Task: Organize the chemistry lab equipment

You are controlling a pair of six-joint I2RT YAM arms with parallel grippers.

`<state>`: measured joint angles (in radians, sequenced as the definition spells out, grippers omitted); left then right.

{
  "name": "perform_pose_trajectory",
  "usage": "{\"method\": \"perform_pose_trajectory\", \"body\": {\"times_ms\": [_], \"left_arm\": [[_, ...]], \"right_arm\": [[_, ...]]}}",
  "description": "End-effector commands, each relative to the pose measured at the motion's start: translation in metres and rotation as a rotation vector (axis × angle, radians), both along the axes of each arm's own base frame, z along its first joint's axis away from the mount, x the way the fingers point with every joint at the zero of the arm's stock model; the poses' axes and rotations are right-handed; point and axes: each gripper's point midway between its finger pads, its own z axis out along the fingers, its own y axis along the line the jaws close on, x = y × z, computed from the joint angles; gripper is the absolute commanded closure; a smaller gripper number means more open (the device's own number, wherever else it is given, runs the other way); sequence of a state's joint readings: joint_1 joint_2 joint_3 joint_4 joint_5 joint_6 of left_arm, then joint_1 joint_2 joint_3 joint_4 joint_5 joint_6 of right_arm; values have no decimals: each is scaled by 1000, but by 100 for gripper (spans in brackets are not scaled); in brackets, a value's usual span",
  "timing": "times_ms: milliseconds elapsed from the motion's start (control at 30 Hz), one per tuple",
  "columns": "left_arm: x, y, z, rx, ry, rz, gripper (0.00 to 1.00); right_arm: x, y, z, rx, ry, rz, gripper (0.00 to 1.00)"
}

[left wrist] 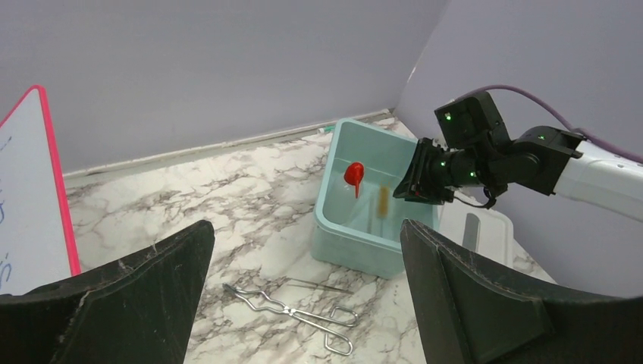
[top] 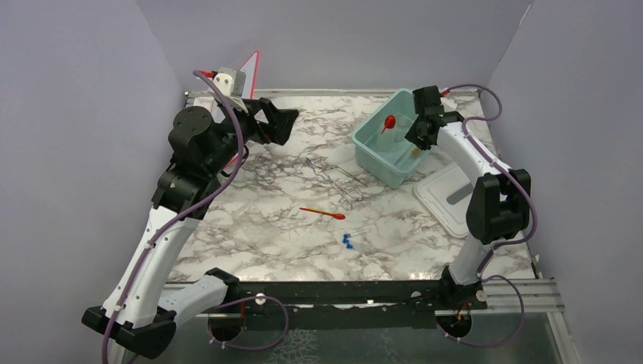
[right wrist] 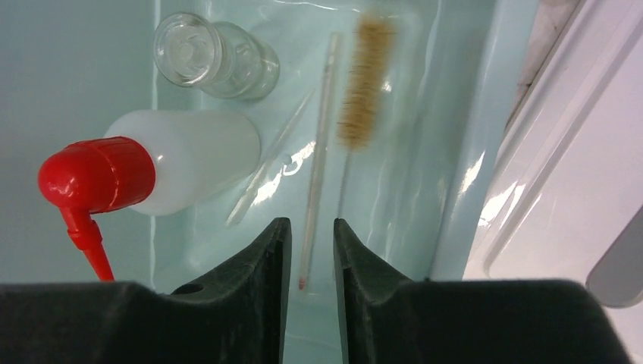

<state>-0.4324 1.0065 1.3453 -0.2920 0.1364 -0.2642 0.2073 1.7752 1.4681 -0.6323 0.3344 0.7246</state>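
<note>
My right gripper hovers inside the pale teal tub, jaws a little apart and holding nothing. Below it lie a tan-bristled wire brush, a thin glass rod, a small clear glass vessel and a white bottle with a red spout cap. On the marble lie metal tongs, a thin red-orange spatula and blue-capped clear tubes. My left gripper is raised at the back left, wide open and empty, facing across the table toward the tub.
The tub's white lid lies flat to the right of the tub. A pink-edged whiteboard leans in the back left corner behind my left arm. Grey walls close the table on three sides.
</note>
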Motion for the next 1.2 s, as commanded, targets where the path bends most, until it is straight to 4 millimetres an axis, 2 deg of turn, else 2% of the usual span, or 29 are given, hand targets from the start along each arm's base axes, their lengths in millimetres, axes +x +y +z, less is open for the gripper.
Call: {"method": "perform_pose_trajectory", "body": {"times_ms": [0, 67, 167, 333, 433, 533, 633, 733, 867, 1000, 1067, 1167], "left_arm": [[1, 7, 16, 15, -45, 34, 4], [3, 6, 15, 17, -42, 35, 4], [4, 5, 14, 21, -40, 30, 4], [5, 5, 13, 25, -39, 33, 4], [6, 6, 13, 27, -40, 42, 4], [7, 9, 15, 24, -44, 58, 4], [7, 11, 16, 19, -45, 69, 4], [5, 12, 17, 11, -46, 70, 4], [4, 11, 16, 2, -43, 65, 3], [6, 10, 20, -3, -55, 64, 4], [6, 8, 24, -8, -63, 53, 4], [5, 7, 24, -18, -60, 47, 4]], "right_arm": [[9, -2, 23, 17, -51, -22, 63], [13, 0, 33, 17, -75, -2, 59], [17, 2, 50, 9, -118, 46, 58], [25, 29, 90, 9, -237, 292, 58], [22, 57, 117, -23, -316, 426, 57], [14, 94, 140, -82, -387, 564, 52], [1, 140, 147, -125, -424, 735, 48], [-14, 183, 136, -155, -420, 876, 45], [-35, 242, 106, -101, -382, 1036, 43], [-36, 290, 67, -33, -337, 1128, 42], [-31, 305, 50, -21, -313, 1142, 42], [-21, 317, 25, -34, -267, 1141, 42]]}}
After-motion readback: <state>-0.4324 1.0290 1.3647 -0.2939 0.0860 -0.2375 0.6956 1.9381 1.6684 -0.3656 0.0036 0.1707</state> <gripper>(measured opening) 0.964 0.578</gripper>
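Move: From the right hand, which hangs over the bin's floor with the brush about 8 cm below it, the metal tongs lie some 24 cm left, 8 cm back and about 13 cm down. The thin metal rod is about 17 cm left and 6 cm back; the red-capped bottle stands in the bin, some 6 cm left and 5 cm ahead. From the left hand, the tongs are about 8 cm ahead, 8 cm right and 43 cm down. Lift the right gripper clear of the brush and out of the bin, opening the fingers further to a bit over half. Climb about 13 cm in all and sweep some 29 cm left over the bin's near-left wall, turning the wrist roughly 60 degrees counter-clockwise to line up with the tongs, then sink about 9 cm towards them without touching. ##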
